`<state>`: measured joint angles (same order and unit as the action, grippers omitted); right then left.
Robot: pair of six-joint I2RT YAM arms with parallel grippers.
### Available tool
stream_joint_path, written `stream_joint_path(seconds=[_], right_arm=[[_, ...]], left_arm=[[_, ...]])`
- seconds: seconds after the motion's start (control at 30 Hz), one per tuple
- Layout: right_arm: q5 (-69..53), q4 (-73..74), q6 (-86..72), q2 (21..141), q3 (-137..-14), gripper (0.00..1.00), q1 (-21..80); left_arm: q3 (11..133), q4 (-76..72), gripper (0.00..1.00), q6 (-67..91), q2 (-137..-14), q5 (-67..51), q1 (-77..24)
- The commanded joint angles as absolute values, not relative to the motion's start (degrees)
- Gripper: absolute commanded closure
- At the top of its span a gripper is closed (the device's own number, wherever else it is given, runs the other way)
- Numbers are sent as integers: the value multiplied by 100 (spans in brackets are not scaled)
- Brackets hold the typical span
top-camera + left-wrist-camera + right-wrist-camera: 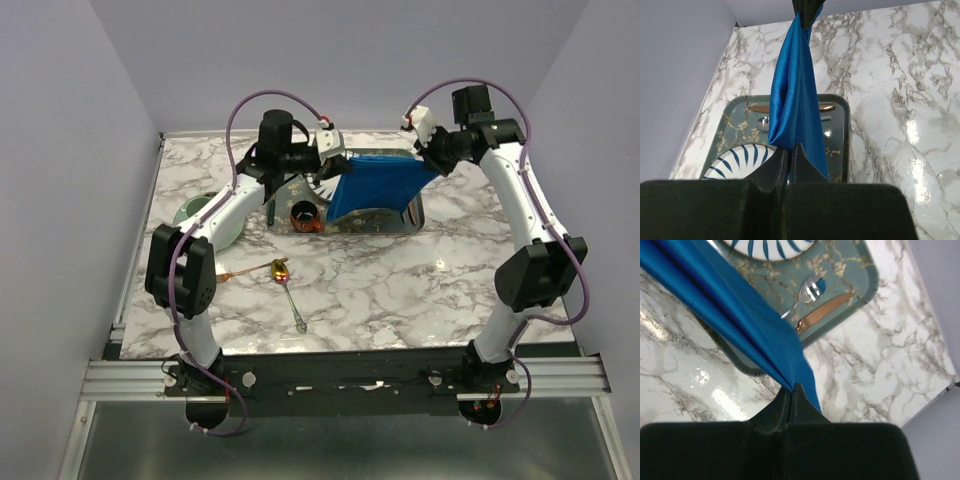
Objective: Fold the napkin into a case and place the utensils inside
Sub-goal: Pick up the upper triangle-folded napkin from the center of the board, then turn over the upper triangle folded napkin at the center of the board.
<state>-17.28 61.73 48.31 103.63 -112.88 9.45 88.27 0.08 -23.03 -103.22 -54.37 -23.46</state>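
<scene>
The bright blue napkin [378, 186] hangs stretched in the air over the tray, held at two ends. My left gripper [336, 166] is shut on its left end, the tips [788, 150] pinching the cloth [792, 100]. At the other end my right gripper [431, 160] is shut on the napkin [740, 315], its tips [792, 389] closed on the fold. No case is in view. The utensils lie on the marble at the front left: the copper-pink fork [250, 270] and the gold-bowled spoon [287, 283], both apart from the grippers.
Under the napkin sits the grey-green patterned tray [412, 218], holding a striped plate [740, 157], a silver spoon, a copper-coloured knife and a small orange-brown object [305, 218]. A pale green dish [203, 215] stands at the left. Walls close in on three sides.
</scene>
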Motion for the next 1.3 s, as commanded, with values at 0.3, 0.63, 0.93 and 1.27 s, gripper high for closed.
stream_joint_path(seconds=[0.3, 0.63, 0.93, 1.27], right_arm=[[-623, 4069, 4729, 8852, -7473, 99, 1011], [-659, 3990, 4763, 8219, -5907, 99, 1467], [-677, 4157, 4861, 7761, -4957, 99, 1854], [-800, 4526, 4676, 7814, -4518, 99, 2338]], left_arm=[[6918, 474, 100, -3893, -9871, -5757, -2443], [6074, 1229, 100, -4578, -9580, -5731, -2804], [5617, 2153, 100, -5563, -9308, -5555, -3111], [5309, 2619, 100, -6284, -9132, -5274, -3568]])
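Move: Both hands hold the napkin's top edge, roughly 25 cm up over the near part of the tray. The bare marble before the tray, where it is taken, centres about 20 cm back and 9 cm right of the left hand, and 22 cm back and 13 cm left of the right. From the left hand, the plate lies 14 cm straight ahead and the cup 2 cm ahead, 10 cm left. The knife lies 7 cm ahead, 5 cm left of the right hand. Both shut grippers keep their pinch on the two ends of the napkin's folded edge, lowering it steeply at first, then drawing it back towards the base while sinking further, roughly 20 cm down and 20 cm back in all. The left hand swings some 30 degrees, mostly clockwise; the right tips its fingers further down and turns a little counter-clockwise. ##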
